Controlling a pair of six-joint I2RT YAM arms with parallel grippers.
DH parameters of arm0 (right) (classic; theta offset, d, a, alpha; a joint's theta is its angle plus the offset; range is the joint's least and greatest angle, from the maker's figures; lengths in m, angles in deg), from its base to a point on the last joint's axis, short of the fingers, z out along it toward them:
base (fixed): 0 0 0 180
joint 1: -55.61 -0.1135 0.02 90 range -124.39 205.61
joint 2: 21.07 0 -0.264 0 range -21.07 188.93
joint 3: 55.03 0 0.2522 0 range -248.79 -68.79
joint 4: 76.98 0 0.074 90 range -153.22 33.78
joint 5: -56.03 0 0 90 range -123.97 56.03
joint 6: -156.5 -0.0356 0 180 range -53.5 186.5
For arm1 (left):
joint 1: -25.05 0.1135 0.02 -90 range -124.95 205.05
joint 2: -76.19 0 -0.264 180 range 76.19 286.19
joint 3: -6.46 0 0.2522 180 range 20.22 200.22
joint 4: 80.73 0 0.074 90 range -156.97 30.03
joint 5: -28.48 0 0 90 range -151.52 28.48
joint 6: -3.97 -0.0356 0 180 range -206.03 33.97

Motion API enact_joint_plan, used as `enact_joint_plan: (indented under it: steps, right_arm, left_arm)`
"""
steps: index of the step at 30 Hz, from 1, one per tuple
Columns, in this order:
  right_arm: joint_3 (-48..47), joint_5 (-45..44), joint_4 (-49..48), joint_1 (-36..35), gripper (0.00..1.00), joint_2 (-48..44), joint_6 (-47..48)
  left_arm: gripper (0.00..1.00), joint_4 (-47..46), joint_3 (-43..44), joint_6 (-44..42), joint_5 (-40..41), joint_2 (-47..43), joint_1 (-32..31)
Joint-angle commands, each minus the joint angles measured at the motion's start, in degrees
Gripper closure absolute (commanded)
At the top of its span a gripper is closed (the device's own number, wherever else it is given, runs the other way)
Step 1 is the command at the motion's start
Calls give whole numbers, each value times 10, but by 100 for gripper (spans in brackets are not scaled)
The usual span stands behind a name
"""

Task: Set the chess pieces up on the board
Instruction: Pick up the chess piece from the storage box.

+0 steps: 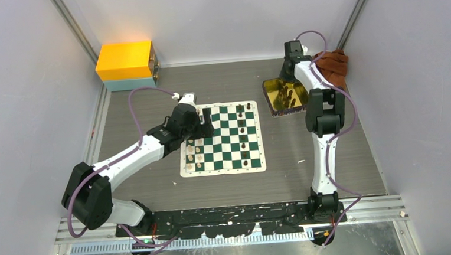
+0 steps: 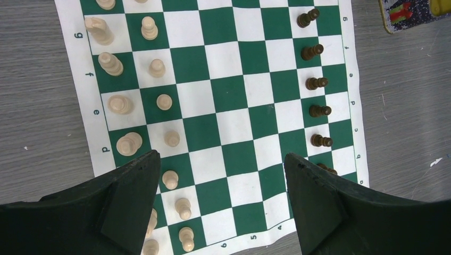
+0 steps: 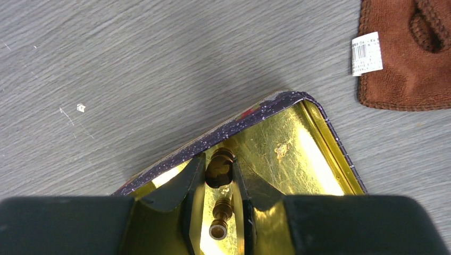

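The green-and-white board (image 1: 224, 140) lies mid-table. Cream chess pieces (image 1: 194, 153) fill its left columns and dark ones (image 1: 243, 132) stand in a column on its right. My left gripper (image 1: 202, 126) hovers over the board's far-left part. In the left wrist view it (image 2: 220, 159) is wide open and empty above the board (image 2: 234, 95), between cream pieces (image 2: 157, 68) and dark pawns (image 2: 316, 82). My right gripper (image 1: 287, 81) reaches into the gold tray (image 1: 280, 97). Its fingers (image 3: 219, 170) are shut on a dark chess piece (image 3: 219, 166); another dark piece (image 3: 220, 218) lies below.
A yellow box on a teal base (image 1: 126, 65) sits at the back left. A brown cloth (image 1: 333, 65) with a white tag (image 3: 367, 53) lies just right of the tray's dark rim (image 3: 255, 114). More dark pieces rest in the tray.
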Motion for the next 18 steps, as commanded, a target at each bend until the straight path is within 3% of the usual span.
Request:
enact_joint_plan:
  steps: [1, 11, 18]
  right_arm:
    - [-1, -4, -27, 2, 99, -58, 12]
    - [33, 1, -33, -5, 99, -111, 8]
    - [59, -15, -11, -48, 99, -174, 14]
  left_arm:
    - [14, -28, 0, 7, -2, -18, 4]
    - [14, -19, -10, 9, 0, -41, 4]
    - [14, -16, -37, 17, -2, -72, 4]
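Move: The right hand, already holding a dark chess piece, is inside the far part of the storage box, whose middle lies roughly 6 cm back and level sideways. The chessboard's middle lies about 24 cm back and 26 cm to this hand's left; the dark piece on its far right corner is some 10 cm back, 15 cm left. The towel lies 4 cm ahead, 19 cm right. All are 1–3 cm lower. From the left hand, the board's middle is about 5 cm right, 10 cm below, level fore-and-aft. Keeping its pinch on the dark chess piece, the right hand draws it up out of the storage box, about 6 cm in all, slowly at first and then faster, easing 1 to 2 cm back and left late on while the fingers tip outward some 5 degrees. The open left hand withdraws only about 1.5 cm, back and up, above the board. ##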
